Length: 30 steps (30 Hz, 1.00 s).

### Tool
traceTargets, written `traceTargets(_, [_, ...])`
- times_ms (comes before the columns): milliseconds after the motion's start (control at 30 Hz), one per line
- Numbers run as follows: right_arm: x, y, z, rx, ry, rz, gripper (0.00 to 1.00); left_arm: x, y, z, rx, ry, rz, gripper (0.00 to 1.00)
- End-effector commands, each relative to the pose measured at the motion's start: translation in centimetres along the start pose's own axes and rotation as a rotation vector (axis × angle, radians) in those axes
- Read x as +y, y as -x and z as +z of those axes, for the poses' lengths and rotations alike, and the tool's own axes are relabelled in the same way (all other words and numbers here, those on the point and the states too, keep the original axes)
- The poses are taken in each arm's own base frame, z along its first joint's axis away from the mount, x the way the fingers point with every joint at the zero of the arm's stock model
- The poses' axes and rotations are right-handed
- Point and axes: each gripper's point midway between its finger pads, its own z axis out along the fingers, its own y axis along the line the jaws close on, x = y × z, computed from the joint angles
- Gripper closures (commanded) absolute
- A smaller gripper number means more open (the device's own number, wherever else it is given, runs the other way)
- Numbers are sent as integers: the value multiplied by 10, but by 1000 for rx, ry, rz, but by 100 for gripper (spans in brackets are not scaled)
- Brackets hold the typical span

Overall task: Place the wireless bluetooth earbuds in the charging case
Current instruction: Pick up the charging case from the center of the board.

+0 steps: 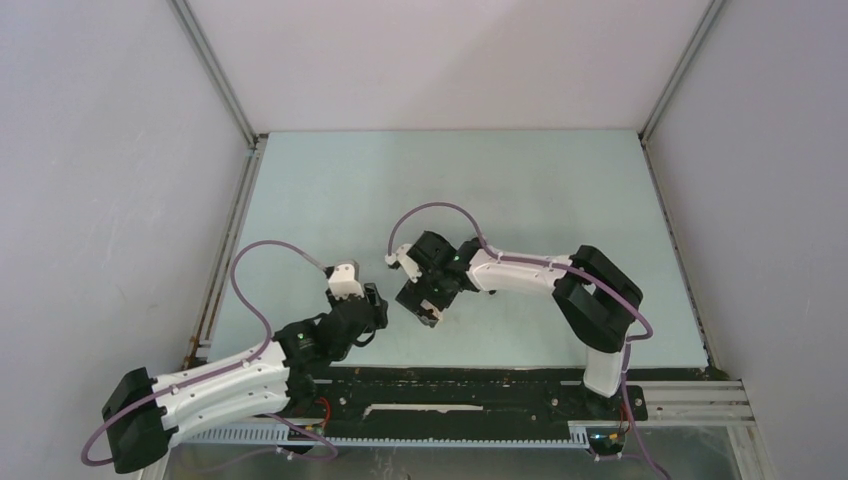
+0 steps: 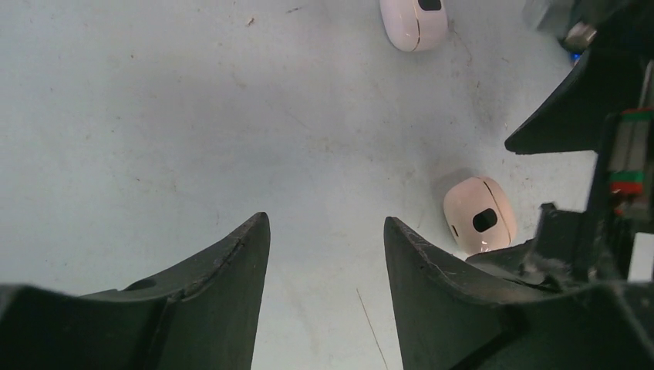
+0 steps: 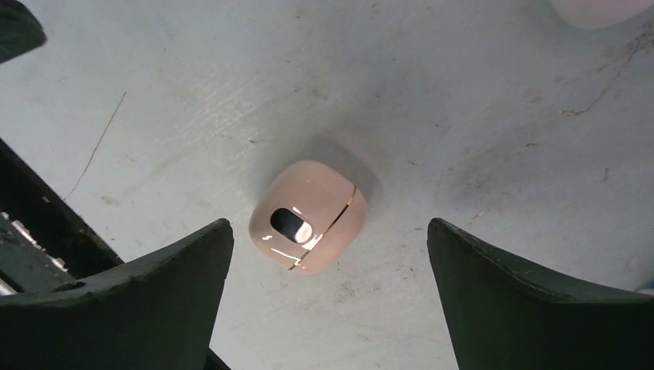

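Note:
No earbuds show in any view. A closed pale pink charging case (image 3: 308, 216) with a dark oval window lies on the table. My right gripper (image 3: 328, 223) hovers over it, open and empty, with the case just off its left finger. The same case (image 2: 480, 214) shows in the left wrist view to the right of my left gripper (image 2: 324, 220), which is open and empty over bare table. A second closed pink case (image 2: 414, 21) lies farther off. In the top view both grippers, left (image 1: 374, 303) and right (image 1: 424, 303), nearly meet at the table's near middle and hide the cases.
The right arm's black body (image 2: 586, 116) fills the right side of the left wrist view, close to the case. A left finger tip (image 3: 15, 27) shows at the right wrist view's top left. The light green table (image 1: 450, 180) is walled on three sides.

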Motion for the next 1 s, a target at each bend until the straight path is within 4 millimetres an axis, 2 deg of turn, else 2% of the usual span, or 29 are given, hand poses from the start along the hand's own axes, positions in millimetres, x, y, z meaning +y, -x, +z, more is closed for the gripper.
traceTargets(0, [-5,12,4,-12,-83,-23,6,6,7,0,-41,31,-20,38])
traceTargets(67, [-7,10,4,-7,-94,-13,17,5,7,0,-42,29,-21,38])
traceTargets(133, [-9,8,4,-5,-102,-14,24,4,8,0,-42,27,-21,38])
traceTargets(367, [-9,1,8,25,-96,-53,30,4,7,1,-41,21,-17,38])
traceTargets(533, [-2,-3,10,23,-32,-89,36,3,5,1,-39,12,-21,37])
traceTargets(733, [-6,-7,16,37,-20,-97,43,0,5,1,-41,-3,-29,37])
traceTargets(867, [-12,-8,17,43,-13,-83,54,-2,6,1,-42,-17,-32,37])
traceTargets(967, [-14,-4,6,21,19,-74,61,-7,7,0,-53,-59,-22,37])
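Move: The pink charging case lies just under my open right fingers, about 1 cm back of the hand point and some 2 cm below it, askew to the pads. Beyond the case stands the white case, about 14 cm ahead of my right hand and 1 cm to its left; a black earbud lies roughly 16 cm to its right and 5 cm ahead. From my left hand the pink case is about 13 cm to the right, level with it and 5 cm lower. My right hand sinks about 1.5 cm over the pink charging case, mostly early on, easing slightly right, while the wide-open fingers close to about half. The pads come onto the case's two sides and pinch it, with the closing effort rising at the very end; the wrist stays nearly as it was, fingers pointing down. ##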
